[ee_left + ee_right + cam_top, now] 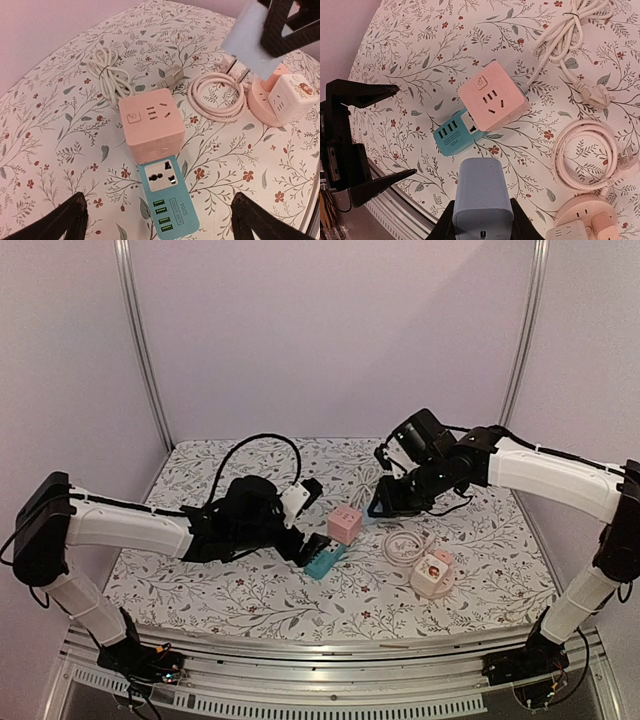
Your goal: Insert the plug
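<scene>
My right gripper (482,220) is shut on the plug (482,200), a light blue block held in the air above the flowered cloth. The same plug (252,40) shows at the top right of the left wrist view. Below it lies a teal socket strip (452,137) with one end against a pink cube socket (492,100). My left gripper (162,215) hangs open over the teal strip (167,192), one finger on each side and nothing between them. From above, the left gripper (305,520) sits just left of the strip (324,561), and the right gripper (385,502) is up right of the cube (345,525).
A coiled white cable (218,97) lies right of the cube. A round pink socket base (260,97) carrying a white cube stands beyond it. A bundled white cord (107,72) lies at the far side. The table's metal front rail (395,212) is some way in front of the left gripper.
</scene>
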Robot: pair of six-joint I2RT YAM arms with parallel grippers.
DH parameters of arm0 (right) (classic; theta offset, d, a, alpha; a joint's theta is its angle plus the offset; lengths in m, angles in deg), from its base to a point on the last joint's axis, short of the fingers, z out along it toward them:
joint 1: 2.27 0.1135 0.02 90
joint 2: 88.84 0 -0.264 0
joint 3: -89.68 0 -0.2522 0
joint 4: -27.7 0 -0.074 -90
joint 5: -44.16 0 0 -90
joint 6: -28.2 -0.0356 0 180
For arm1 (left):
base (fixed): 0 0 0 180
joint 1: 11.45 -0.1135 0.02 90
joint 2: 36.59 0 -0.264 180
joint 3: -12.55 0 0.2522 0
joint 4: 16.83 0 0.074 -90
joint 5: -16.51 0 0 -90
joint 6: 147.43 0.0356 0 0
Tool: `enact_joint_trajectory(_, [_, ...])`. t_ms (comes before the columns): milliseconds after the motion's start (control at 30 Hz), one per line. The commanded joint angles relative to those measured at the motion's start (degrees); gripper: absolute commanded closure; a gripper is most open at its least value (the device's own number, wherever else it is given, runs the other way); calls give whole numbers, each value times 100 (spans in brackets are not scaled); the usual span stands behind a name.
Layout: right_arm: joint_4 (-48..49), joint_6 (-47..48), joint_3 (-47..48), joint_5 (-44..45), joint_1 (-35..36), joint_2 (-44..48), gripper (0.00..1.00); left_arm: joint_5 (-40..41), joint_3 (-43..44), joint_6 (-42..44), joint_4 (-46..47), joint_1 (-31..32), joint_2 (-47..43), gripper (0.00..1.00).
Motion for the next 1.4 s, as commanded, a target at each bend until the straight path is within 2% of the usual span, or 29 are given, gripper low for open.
enact_joint_trajectory(0, [-125, 86, -269, 331, -82, 502, 100, 69, 188, -378, -734, 23, 390, 1])
enact_joint_trajectory(100, [-152, 95, -414, 442, -146, 723, 100, 88, 637, -418, -1185, 46, 769, 9])
enact_joint_trajectory(200, [-196, 97, -532, 612, -211, 979, 100, 285, 875, -524, -1649, 168, 1074, 10])
enact_joint_trajectory(467, [-255, 170, -601, 574, -262, 1113, 100, 520, 859, -1013, -1699, 348, 1408, 15])
enact_joint_trajectory(700, [-233, 189, -668, 483, -254, 1099, 100, 489, 1035, -1233, -1733, 390, 1804, 28])
enact_joint_trajectory(800, [-214, 208, -689, 461, -262, 1118, 100, 460, 1087, -1322, -1733, 453, 1877, 39])
enact_joint_trajectory(1000, [-204, 250, -717, 413, -261, 1143, 100, 931, 1226, -1584, -2032, 728, 1953, 73])
enact_joint_trajectory(1067, [-185, 261, -752, 391, -257, 1171, 100, 1157, 1243, -1745, -2197, 842, 1943, 78])
enact_joint_trajectory(1233, [-164, 279, -846, 473, -255, 1250, 100, 1622, 1217, -2544, -2482, 1067, 1920, 83])
enact_joint_trajectory(1367, [-175, 303, -937, 543, -262, 1293, 100, 1872, 1117, -3780, -2612, 1249, 1889, 81])
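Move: The teal power strip lies nearly under the open left hand: its middle is about 1 cm ahead, 4 cm to the right and 13 cm below, its USB end nearer the hand. The pink cube sits on the strip's far end, some 6 cm ahead and 7 cm right of the left hand, 7 cm down; the pink cable coil lies about 16 cm right of the strip's middle and 3 cm farther out. From the right hand, the strip's middle is roughly 11 cm left, 1 cm ahead and 16 cm below. The power strip's USB end is what the left hand sinks onto, dropping about 12 cm while tipping and rolling to point more steeply down; its fingers narrow to pinch the strip by both sides, then draw it back some 2 cm with a small counter-clockwise turn. The right hand, still holding the blue plug, backs off 5 cm to the right, rising slightly, then easing down. ##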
